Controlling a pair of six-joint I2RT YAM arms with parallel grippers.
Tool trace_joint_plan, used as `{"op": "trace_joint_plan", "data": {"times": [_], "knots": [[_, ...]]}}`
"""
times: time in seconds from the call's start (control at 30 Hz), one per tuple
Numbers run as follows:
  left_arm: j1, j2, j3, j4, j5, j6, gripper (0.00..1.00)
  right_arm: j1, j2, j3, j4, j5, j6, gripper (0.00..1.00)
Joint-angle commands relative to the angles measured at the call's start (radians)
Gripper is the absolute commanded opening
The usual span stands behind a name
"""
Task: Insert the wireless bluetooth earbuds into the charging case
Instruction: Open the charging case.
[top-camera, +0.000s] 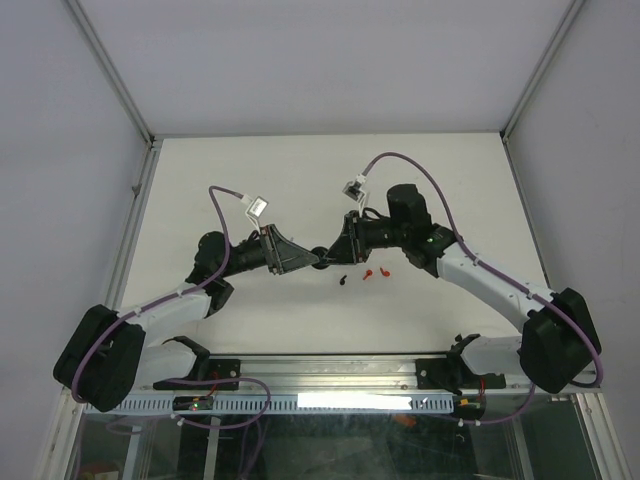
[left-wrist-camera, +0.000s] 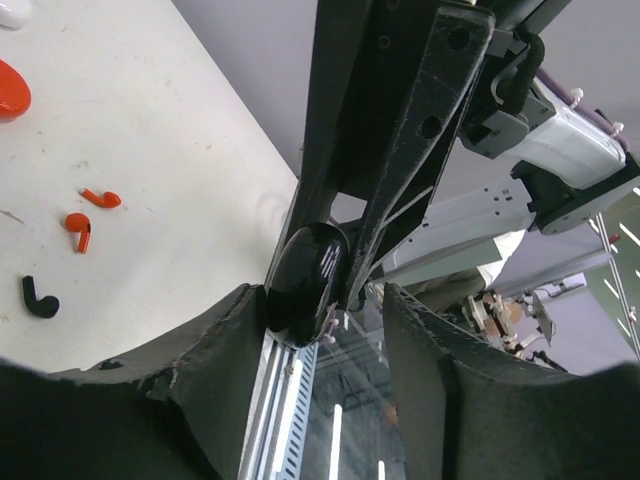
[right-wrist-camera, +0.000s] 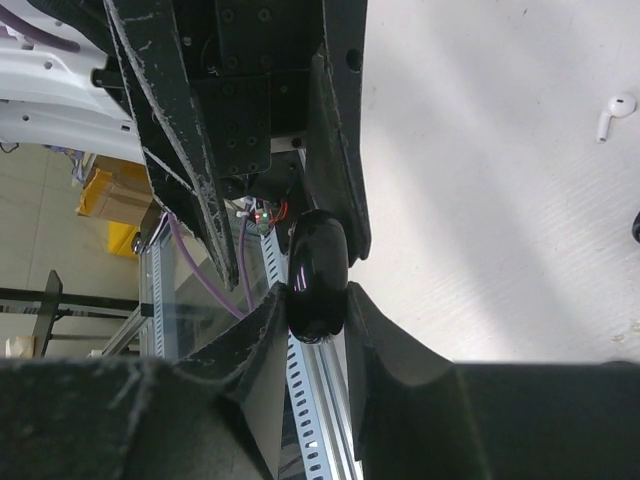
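A glossy black charging case (right-wrist-camera: 318, 270) hangs above the table, with my right gripper (right-wrist-camera: 318, 300) shut on it edge-on. My left gripper (left-wrist-camera: 322, 300) faces it from the other side, its jaws open around the same case (left-wrist-camera: 305, 275). The case touches one left finger, and a gap shows to the other. In the top view both grippers (top-camera: 305, 258) (top-camera: 338, 250) meet at mid-table. On the table lie two red earbuds (left-wrist-camera: 100, 198) (left-wrist-camera: 79, 229), a black earbud (left-wrist-camera: 39, 299) and a white earbud (right-wrist-camera: 615, 112). The black (top-camera: 342, 279) and red (top-camera: 368, 274) ones sit just in front of the grippers.
A red round case (left-wrist-camera: 10, 88) and a white object (left-wrist-camera: 12, 10) lie at the left edge of the left wrist view. A slotted metal rail (top-camera: 300, 400) runs along the near table edge. Frame posts stand at the far corners.
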Motion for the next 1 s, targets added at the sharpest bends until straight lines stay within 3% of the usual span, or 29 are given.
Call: {"op": "trace_joint_plan", "data": {"times": [0.0,0.2,0.63,0.77,0.97], "knots": [[0.003,0.007,0.016,0.119,0.049,-0.026,0.49,0.013,0.012,0.036,0.048,-0.053,0.001,0.08],[0.004,0.025,0.005,0.228,0.102,-0.062,0.36,0.015,0.016,0.033,0.047,-0.072,-0.01,0.08],[0.001,0.05,-0.036,0.444,0.177,-0.155,0.32,0.015,0.004,0.028,0.071,-0.132,-0.03,0.1],[-0.008,0.063,-0.026,0.452,0.193,-0.153,0.3,0.019,0.008,0.03,0.076,-0.144,-0.031,0.11],[-0.052,0.097,0.012,0.428,0.227,-0.127,0.34,0.037,0.025,0.052,0.039,-0.143,-0.061,0.12]]}}
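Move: The charging case is held shut in the right fingertips, its middle about 1 cm to the left of the right hand. From the left hand it lies some 3 cm to the right and about level, just between its still-open fingertips. On the table roughly 16 cm below, the black earbud lies about 8 cm to the left hand's right and 3 cm ahead, and the nearer red earbud about 14 cm right and 5 cm ahead. Close the left fingers from about half open onto the free side of the charging case, while the right fingers keep their pinch on the other side. As they settle, carry both hands together about 3 cm back and 1 cm up, turning the left some 10 degrees clockwise and the right as much counter-clockwise, so both sets of fingertips swing towards the bases. ##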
